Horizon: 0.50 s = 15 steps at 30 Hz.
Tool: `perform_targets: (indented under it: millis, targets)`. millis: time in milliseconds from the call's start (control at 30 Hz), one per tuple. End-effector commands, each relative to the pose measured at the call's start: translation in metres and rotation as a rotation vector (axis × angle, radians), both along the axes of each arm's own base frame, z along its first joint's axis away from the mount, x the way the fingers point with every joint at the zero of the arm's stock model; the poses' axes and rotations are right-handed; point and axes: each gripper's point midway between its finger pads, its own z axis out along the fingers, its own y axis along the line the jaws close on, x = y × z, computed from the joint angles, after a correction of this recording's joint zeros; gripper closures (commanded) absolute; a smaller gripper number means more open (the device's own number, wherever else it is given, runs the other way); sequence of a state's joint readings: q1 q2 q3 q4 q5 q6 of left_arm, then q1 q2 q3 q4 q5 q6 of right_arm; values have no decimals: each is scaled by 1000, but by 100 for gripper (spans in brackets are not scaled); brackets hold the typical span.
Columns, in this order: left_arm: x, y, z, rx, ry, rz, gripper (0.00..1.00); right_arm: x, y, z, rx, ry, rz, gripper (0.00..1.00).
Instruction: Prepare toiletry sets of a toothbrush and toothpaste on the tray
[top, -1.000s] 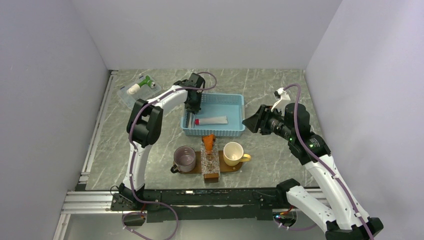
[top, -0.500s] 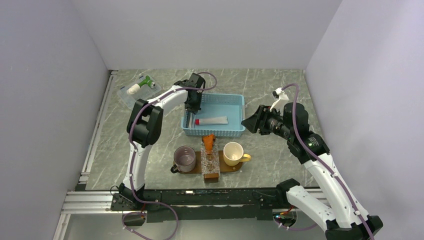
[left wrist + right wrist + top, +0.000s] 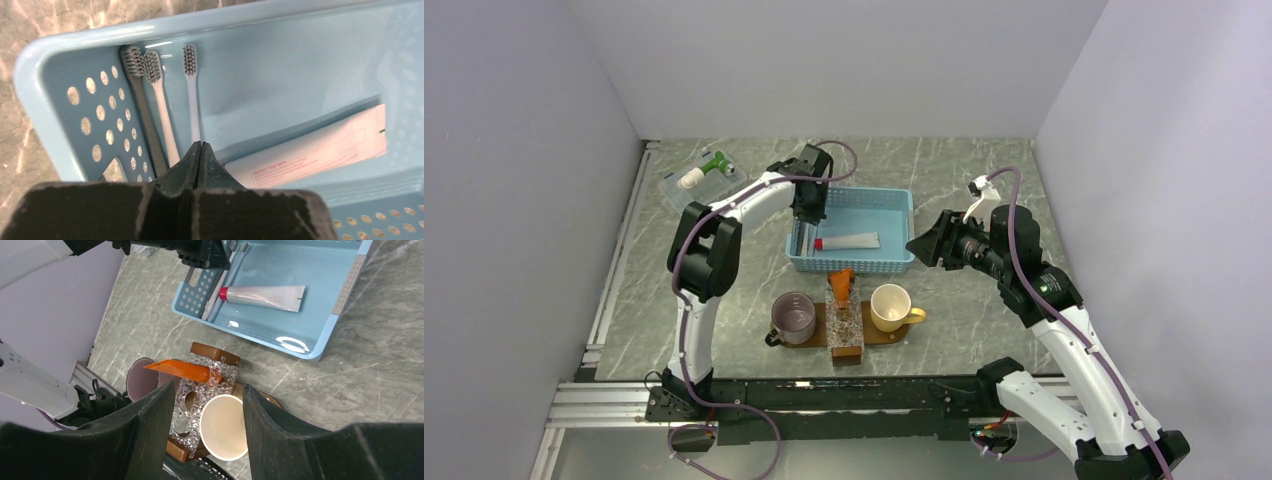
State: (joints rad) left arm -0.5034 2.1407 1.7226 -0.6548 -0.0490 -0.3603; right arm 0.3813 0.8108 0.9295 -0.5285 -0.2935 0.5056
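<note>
Three toothbrushes lie along the left wall of the light-blue basket (image 3: 60, 100): a dark grey one (image 3: 142, 110) and two pale ones (image 3: 162, 115) (image 3: 191, 100). My left gripper (image 3: 200, 145) is down in the basket (image 3: 909, 230), shut. The right pale brush's handle runs under its tips, but it is not pinched. The orange toothpaste (image 3: 840, 280) (image 3: 180, 370) leans out of a clear textured holder (image 3: 845, 320) on the brown tray (image 3: 879, 340). My right gripper (image 3: 921, 245) (image 3: 207, 390) hovers open to the right of the basket, holding nothing.
A white tube with a red cap (image 3: 849, 241) (image 3: 310, 145) lies in the basket. On the tray stand a purple mug (image 3: 793, 318) and a yellow mug (image 3: 890, 306). A clear box (image 3: 699, 178) with a green and white item sits at the back left.
My left gripper's jaws have closed inside the basket, and that arm's elbow has shifted a little left. The right gripper has edged slightly left.
</note>
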Motion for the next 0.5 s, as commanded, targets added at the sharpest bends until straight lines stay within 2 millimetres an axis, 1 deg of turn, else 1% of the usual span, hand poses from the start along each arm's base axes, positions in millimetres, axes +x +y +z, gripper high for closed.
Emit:
perform_targets:
  millis: [0,100,200,300,467]
  targets:
    - [10,-5,39,-39,-95,-9,95,3,3,12,21,-49,10,45]
    - [12,-1,36,-5,-92,4,76,3,4,11,19,-46,12,45]
    - [14,3,31,23,-84,12,62,2,3,11,17,-47,11,45]
    - [17,3,26,33,-83,18,54,3,3,11,18,-47,10,45]
    - [18,1,16,35,-65,16,53,2,3,10,17,-47,11,45]
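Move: The toothbrush nearest the basket's middle, light blue-grey, lies almost straight under the left hand's closed, empty fingertips, about 3 cm below with its middle about 1 cm ahead. The pinkish-white brush lies some 2 cm to the left and 1 cm ahead, and the dark brush about 4 cm left and 1 cm ahead, by the basket wall. The toothpaste tube's middle is roughly 7 cm right and 3 cm back. From the right hand, the light brush is about 20 cm ahead, 21 cm left and 24 cm below. The left hand, its fingers shut on nothing, lifts another 1.5 cm or so off the basket floor, most of it right at the start, while the fingers spread to about half open. As they part it eases about 1 cm forward and half a centimetre left with barely any tilt, so that the open fingertips end above the toothbrush handles, nothing held between them. ##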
